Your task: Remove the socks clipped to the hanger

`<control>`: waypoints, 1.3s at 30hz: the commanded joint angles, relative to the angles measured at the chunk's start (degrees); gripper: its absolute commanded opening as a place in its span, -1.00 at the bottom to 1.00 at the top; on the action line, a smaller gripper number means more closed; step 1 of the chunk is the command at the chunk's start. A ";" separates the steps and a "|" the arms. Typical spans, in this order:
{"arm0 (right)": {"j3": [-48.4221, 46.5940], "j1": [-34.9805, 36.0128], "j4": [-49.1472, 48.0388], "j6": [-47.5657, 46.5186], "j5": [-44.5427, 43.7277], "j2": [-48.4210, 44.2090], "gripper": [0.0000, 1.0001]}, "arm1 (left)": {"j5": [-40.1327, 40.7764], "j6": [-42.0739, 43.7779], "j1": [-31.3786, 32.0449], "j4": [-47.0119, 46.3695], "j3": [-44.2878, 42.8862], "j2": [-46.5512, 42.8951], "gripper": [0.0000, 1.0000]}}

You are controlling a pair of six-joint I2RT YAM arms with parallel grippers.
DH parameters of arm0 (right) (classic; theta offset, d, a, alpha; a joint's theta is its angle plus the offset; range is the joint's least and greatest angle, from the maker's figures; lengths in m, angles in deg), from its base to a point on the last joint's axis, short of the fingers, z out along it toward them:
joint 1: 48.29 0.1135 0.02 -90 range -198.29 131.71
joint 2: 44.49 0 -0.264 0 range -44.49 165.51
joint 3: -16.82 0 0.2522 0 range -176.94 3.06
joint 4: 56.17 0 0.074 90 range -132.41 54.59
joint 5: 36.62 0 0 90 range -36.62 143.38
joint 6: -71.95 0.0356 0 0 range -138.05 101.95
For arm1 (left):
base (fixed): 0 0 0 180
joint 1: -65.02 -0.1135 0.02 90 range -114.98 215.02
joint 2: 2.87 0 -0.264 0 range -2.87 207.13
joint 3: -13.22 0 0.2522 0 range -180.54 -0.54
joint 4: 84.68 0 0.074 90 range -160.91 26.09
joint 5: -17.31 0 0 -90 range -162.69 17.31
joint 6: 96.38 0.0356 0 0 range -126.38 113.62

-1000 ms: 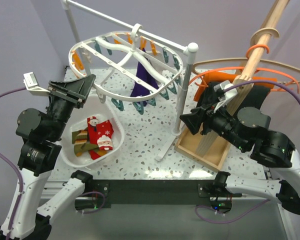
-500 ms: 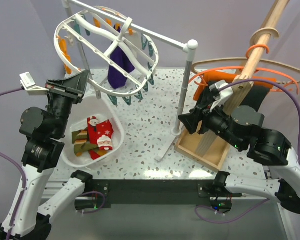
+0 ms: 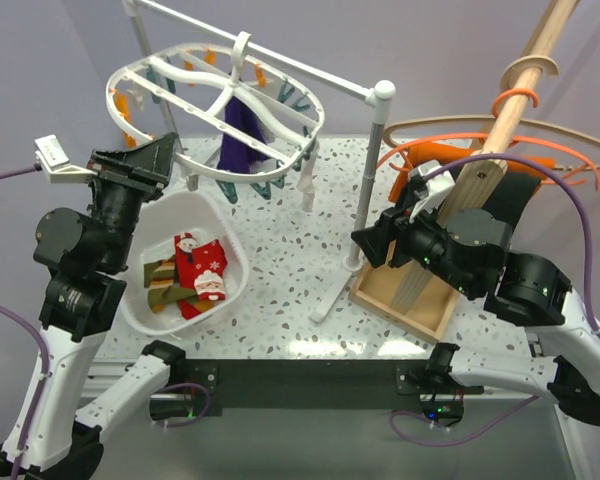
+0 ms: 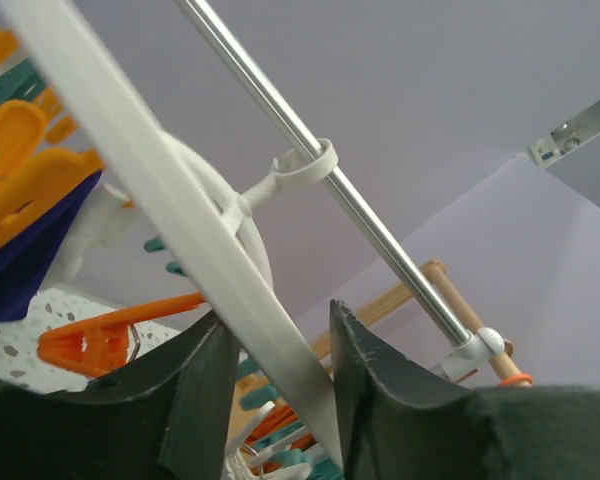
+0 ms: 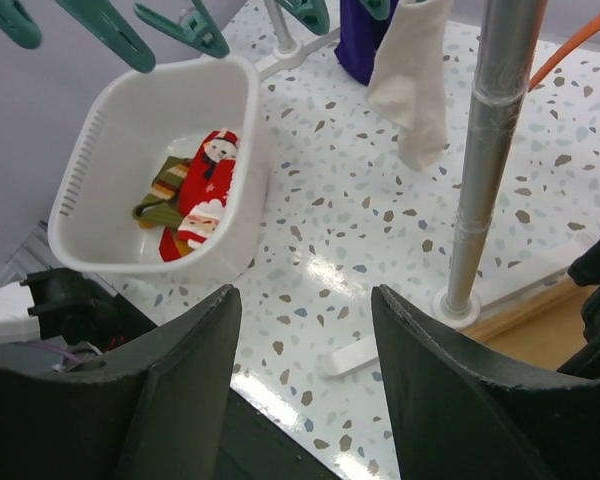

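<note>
The white oval hanger (image 3: pixel 212 112) hangs level from the steel rail by its hook (image 4: pixel 305 165). A dark purple sock (image 3: pixel 242 135) and a white sock (image 5: pixel 410 90) are clipped under it. My left gripper (image 3: pixel 158 155) stands open at the hanger's near-left rim. That rim (image 4: pixel 130 160) runs slanted between its fingers, with gaps showing on both sides. Red Christmas socks (image 3: pixel 202 270) and brown-olive striped socks (image 3: pixel 163 283) lie in the white basin (image 3: pixel 230 235). My right gripper (image 3: pixel 370 243) is open and empty, high over the table beside the rack's post.
The drying rack's steel rail (image 3: pixel 280 60) and upright post (image 3: pixel 372 170) cross the middle, with the post's foot (image 5: pixel 458 305) on the speckled table. A wooden box with a slanted pole (image 3: pixel 410 290) and thin orange and wooden hangers (image 3: pixel 520 140) stand at the right.
The hanger slid left along the rail, tipped up steeply half a second ago, and now hangs level. The left gripper's jaws have widened around the rim. The right arm shifted slightly left.
</note>
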 commanded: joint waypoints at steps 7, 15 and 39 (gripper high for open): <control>-1.22 -0.18 -0.72 0.21 0.44 1.12 0.19 | -12.07 10.41 0.09 -5.67 1.52 -2.28 0.37; -0.87 -0.18 0.60 0.30 0.09 1.39 0.20 | -13.75 20.87 0.09 -3.92 2.31 -7.63 0.57; 2.29 -0.26 1.22 1.09 -3.42 2.53 0.22 | -29.65 39.34 8.53 0.49 25.31 -25.84 0.51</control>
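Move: The hanger's near-left rim still lies between the left fingers. The purple sock, the likely next one, hangs some 14 cm ahead, 12 cm to the right and 15 cm below this hand. From the left hand, the white sock is about 5 cm ahead, 25 cm right and 12 cm below; the basket's middle is about 4 cm ahead, 6 cm left and 45 cm below. From the right hand, the purple sock lies roughly 21 cm ahead, 25 cm left and 2 cm lower. The left fingers go on spreading to let the rim go, and the hand draws back about 11 cm and some 4 cm to its left, nearly level at first, then sinks about 9 cm in the last half second to come below the ring over the basket, away from the rim. Meanwhile the left wrist rolls nearly 40 degrees, its left side rising, with the hand also turning some 20 degrees clockwise, fingers ending wide open, while the open right hand eases down a couple of centimetres beside the stand's post. ##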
